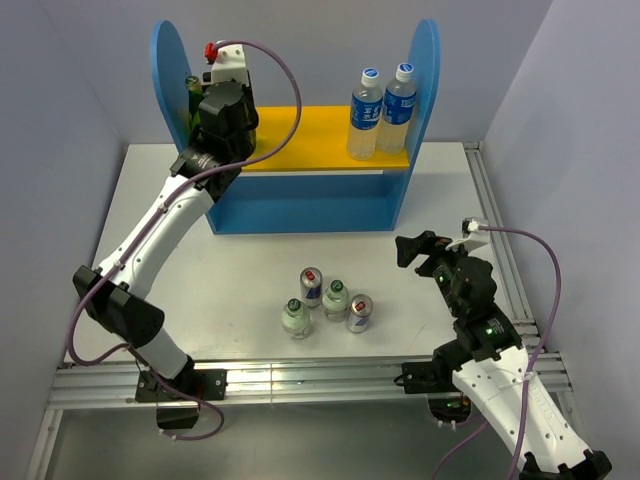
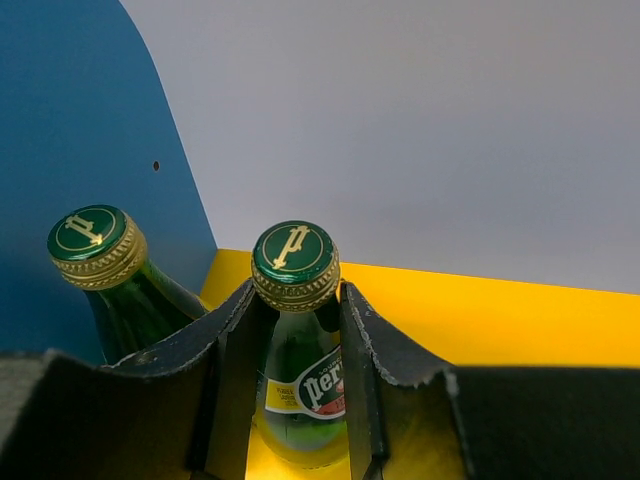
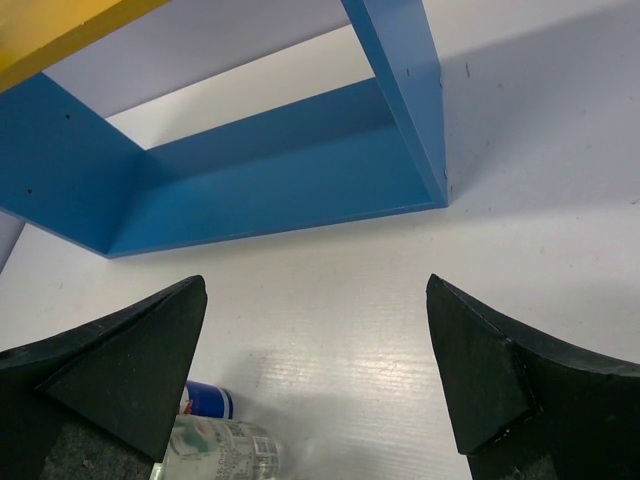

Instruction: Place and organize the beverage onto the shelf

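The blue shelf (image 1: 300, 205) has a yellow upper board (image 1: 320, 135). My left gripper (image 1: 222, 112) is at the board's left end, shut on a dark green glass bottle (image 2: 296, 330) that stands on the yellow board (image 2: 500, 320). The fingers (image 2: 370, 350) press both its sides. A second green bottle (image 2: 100, 260) stands beside it against the blue side panel (image 2: 70, 120); it also shows in the top view (image 1: 192, 98). Two cans (image 1: 311, 286) (image 1: 359, 312) and two short clear bottles (image 1: 334, 299) (image 1: 294, 318) stand grouped on the table. My right gripper (image 1: 410, 250) is open and empty, right of them.
Two taller clear bottles with blue caps (image 1: 367, 112) (image 1: 398, 106) stand at the right end of the yellow board. The shelf's lower level (image 3: 280, 190) lies ahead in the right wrist view, with a can (image 3: 208, 400) and a clear bottle (image 3: 215, 450) at the lower left. A metal rail (image 1: 500, 250) lines the table's right edge.
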### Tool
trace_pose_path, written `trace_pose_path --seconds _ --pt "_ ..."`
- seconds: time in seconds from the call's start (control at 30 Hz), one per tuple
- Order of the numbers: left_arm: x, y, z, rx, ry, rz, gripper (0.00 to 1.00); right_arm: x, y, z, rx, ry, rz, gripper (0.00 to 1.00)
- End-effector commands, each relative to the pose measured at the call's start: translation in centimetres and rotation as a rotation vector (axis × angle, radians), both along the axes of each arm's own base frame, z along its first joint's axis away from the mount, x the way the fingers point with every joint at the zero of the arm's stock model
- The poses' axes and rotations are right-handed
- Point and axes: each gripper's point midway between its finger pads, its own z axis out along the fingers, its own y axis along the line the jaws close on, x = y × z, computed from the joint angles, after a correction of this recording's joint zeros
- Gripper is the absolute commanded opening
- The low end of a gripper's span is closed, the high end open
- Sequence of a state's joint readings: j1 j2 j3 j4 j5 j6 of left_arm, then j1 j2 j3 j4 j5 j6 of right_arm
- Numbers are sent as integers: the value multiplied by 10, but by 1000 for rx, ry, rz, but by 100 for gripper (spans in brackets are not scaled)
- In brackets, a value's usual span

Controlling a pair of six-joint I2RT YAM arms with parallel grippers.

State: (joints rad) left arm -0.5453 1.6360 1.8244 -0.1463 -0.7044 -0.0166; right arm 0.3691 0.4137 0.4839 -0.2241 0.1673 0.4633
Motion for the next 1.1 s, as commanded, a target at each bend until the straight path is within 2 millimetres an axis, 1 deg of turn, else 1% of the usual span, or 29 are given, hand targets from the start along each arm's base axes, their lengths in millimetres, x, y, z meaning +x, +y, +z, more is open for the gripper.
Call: trace_pose_path --seconds 0.0,0.07,0.1,0.2,0.27,0.4,0.5,0.53,0.57,0.6,0.63,0.67,0.7,0.73,0.77,0.8,0.83,0.87,0.9,0.93,0.97,1.0,1.03,1.07 --pt "-20 13 55 -116 -154 -7 36 3 2 10 16 -41 4 97" --pt "-21 12 53 -118 -150 -15 49 3 3 11 16 -42 4 97" --pt "-21 12 52 -119 -148 -17 62 3 2 11 16 -42 2 97" --pt "-24 11 52 -120 -139 -28 75 2 2 9 16 -41 1 97" --pt "-27 10 56 -121 -143 -36 81 3 1 10 18 -45 -4 97" --pt "-36 6 60 -118 -134 -43 87 2 0 10 18 -47 -6 97" --pt "-55 1 70 -122 -145 -62 89 1 -1 10 18 -47 -9 97" --pt "-64 1 75 -129 -151 -64 90 1 0 10 19 -46 -6 97" --pt "-71 0 73 -111 -136 -64 90 1 -1 10 19 -46 -9 97" --pt "-83 -8 71 -106 -123 -63 90 0 -1 10 19 -48 -9 97" --pt "-97 -8 76 -109 -128 -65 90 0 -1 10 19 -50 -9 98" --pt "-113 -29 59 -62 -96 -110 90 0 -1 11 21 -51 -10 97" --pt "-125 -30 49 -58 -74 -85 90 -1 -1 11 21 -52 -7 97" --pt "-140 -32 29 -38 -42 -103 91 -1 -1 11 22 -52 -6 97" --pt "-152 -41 16 -83 -21 -129 91 -1 -1 12 21 -54 -6 97" --pt "-176 -48 5 -92 9 -172 91 -2 -1 12 23 -55 -3 97" --pt "-185 -53 -27 -63 63 -178 90 -2 -1 12 23 -55 -3 97" --pt "-204 -69 -41 -141 88 -233 90 -2 -1 11 21 -52 -3 97" --pt "-215 -70 -64 -116 139 -254 90 -2 -1 12 22 -52 -4 97" --pt "-226 -69 -87 -178 166 -251 90 -2 0 11 20 -51 -1 97" --pt "-242 -79 -101 -189 194 -300 90 -2 0 10 20 -49 -1 97" --pt "-253 -75 -117 -173 228 -317 89 -2 0 11 20 -51 -1 97" --pt "-260 -78 -140 -192 261 -318 89 -2 0 11 21 -52 1 97" --pt "-274 -82 -150 -186 286 -347 89 -2 0 11 22 -53 1 97"
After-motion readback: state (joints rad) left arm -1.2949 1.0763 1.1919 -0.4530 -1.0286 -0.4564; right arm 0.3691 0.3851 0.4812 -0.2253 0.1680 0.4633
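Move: The green bottle that the left hand still pinches by its neck on the shelf has its middle about 8 cm straight below that hand. The first green bottle stands level with it, some 7 cm to its left; the nearer water bottle stands level with it too, roughly 27 cm to its right. The can on the table is about 26 cm back, 16 cm right and 38 cm below the left hand. From the right hand, the held bottle is about 22 cm ahead, 43 cm left and 14 cm up. The green bottle's neck is let go as the left fingers spread wide. That hand rises about 4 cm while easing back, then swings quickly back, to the right and down away from the shelf towards the can, ending some 25 cm farther back, fingers open, the wrist turning about 20 degrees clockwise and tipping down a little. ##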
